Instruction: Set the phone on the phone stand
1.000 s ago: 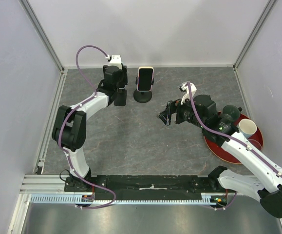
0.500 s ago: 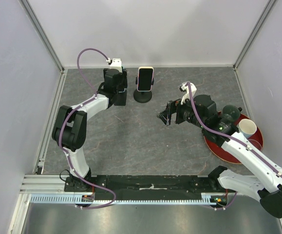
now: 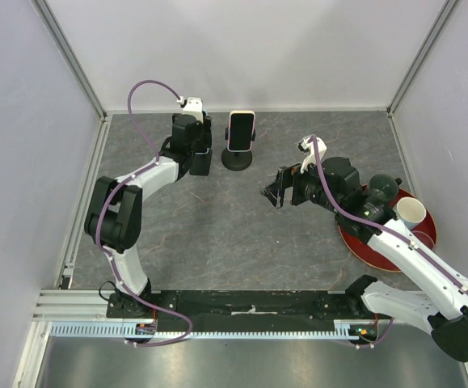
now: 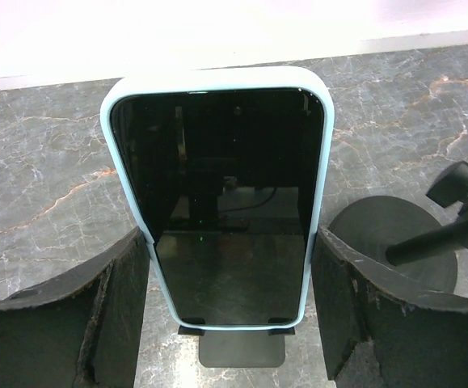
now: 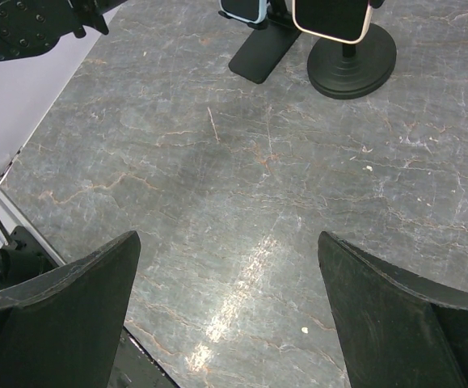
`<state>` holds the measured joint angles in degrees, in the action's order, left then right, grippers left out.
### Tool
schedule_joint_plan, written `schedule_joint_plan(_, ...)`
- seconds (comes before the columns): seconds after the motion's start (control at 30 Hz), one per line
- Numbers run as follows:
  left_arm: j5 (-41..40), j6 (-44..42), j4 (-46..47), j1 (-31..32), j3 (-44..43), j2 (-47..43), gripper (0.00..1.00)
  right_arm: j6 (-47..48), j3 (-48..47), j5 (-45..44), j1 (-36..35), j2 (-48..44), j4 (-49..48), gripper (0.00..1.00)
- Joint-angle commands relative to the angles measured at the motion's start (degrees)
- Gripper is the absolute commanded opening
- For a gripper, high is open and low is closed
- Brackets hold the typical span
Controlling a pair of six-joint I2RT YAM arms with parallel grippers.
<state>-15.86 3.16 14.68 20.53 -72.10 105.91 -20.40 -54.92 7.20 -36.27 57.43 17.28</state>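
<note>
A phone (image 4: 217,202) in a light-blue case stands upright between the fingers of my left gripper (image 4: 232,238), which is shut on its two long edges. Its bottom edge rests on the lips of a small flat black phone stand (image 4: 242,349). In the top view the left gripper (image 3: 200,158) is at the back of the table, left of centre, and covers that phone and stand. The right wrist view shows the phone's lower end (image 5: 246,8) and the stand's foot (image 5: 258,52). My right gripper (image 3: 272,194) hangs open and empty over mid-table.
A second phone (image 3: 239,129) in a peach case sits on a round-based black stand (image 3: 237,159) just right of the left gripper. A red tray (image 3: 423,242) at the right edge holds a white cup (image 3: 411,212) and a dark cup (image 3: 381,188). Walls enclose the table.
The left wrist has shifted slightly downward, its grip unchanged. The right arm has not moved.
</note>
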Motion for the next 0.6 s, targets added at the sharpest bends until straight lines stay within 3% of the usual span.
schedule_joint_plan(0.0,3.64,-0.53,0.18,0.47,2.13,-6.14,0.69,-1.22,-0.63,-0.08,-0.20,-1.27,-1.90,0.98)
schedule_joint_plan(0.17,7.59,1.85,-1.14,0.47,3.37,-11.51,0.92,-1.57,-0.63,-1.40,-0.12,-1.88,-1.98,0.98)
schedule_joint_plan(0.43,8.47,4.22,-8.52,0.47,-1.11,-10.90,0.95,-2.09,-1.51,-1.40,-0.20,-3.11,-0.76,0.98)
schedule_joint_plan(0.57,7.51,5.98,-8.61,0.38,0.90,-13.70,0.96,-2.01,-1.69,-2.28,-0.12,-4.17,-0.05,0.98)
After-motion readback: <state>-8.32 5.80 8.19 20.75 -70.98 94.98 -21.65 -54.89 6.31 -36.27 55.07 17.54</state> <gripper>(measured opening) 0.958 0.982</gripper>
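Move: The blue-rimmed phone is between the left fingers, its middle at the hand point. The flat-footed phone stand is under it, its foot plate about 11 cm below the hand and 2 cm nearer. About 10 cm to the right of the left hand, level with it in reach and height, stands the pink-rimmed phone on its round-based stand. From the right hand, the blue-rimmed phone lies some 24 cm ahead, 20 cm left and 10 cm lower. Letting go of the blue-rimmed phone's side edges, the left fingers open from three-quarters to almost full while the hand draws back towards the base about 3.5 cm. The hand then climbs clear of the phone, some 6 cm up in all, edging slightly right and turning a few degrees clockwise. ##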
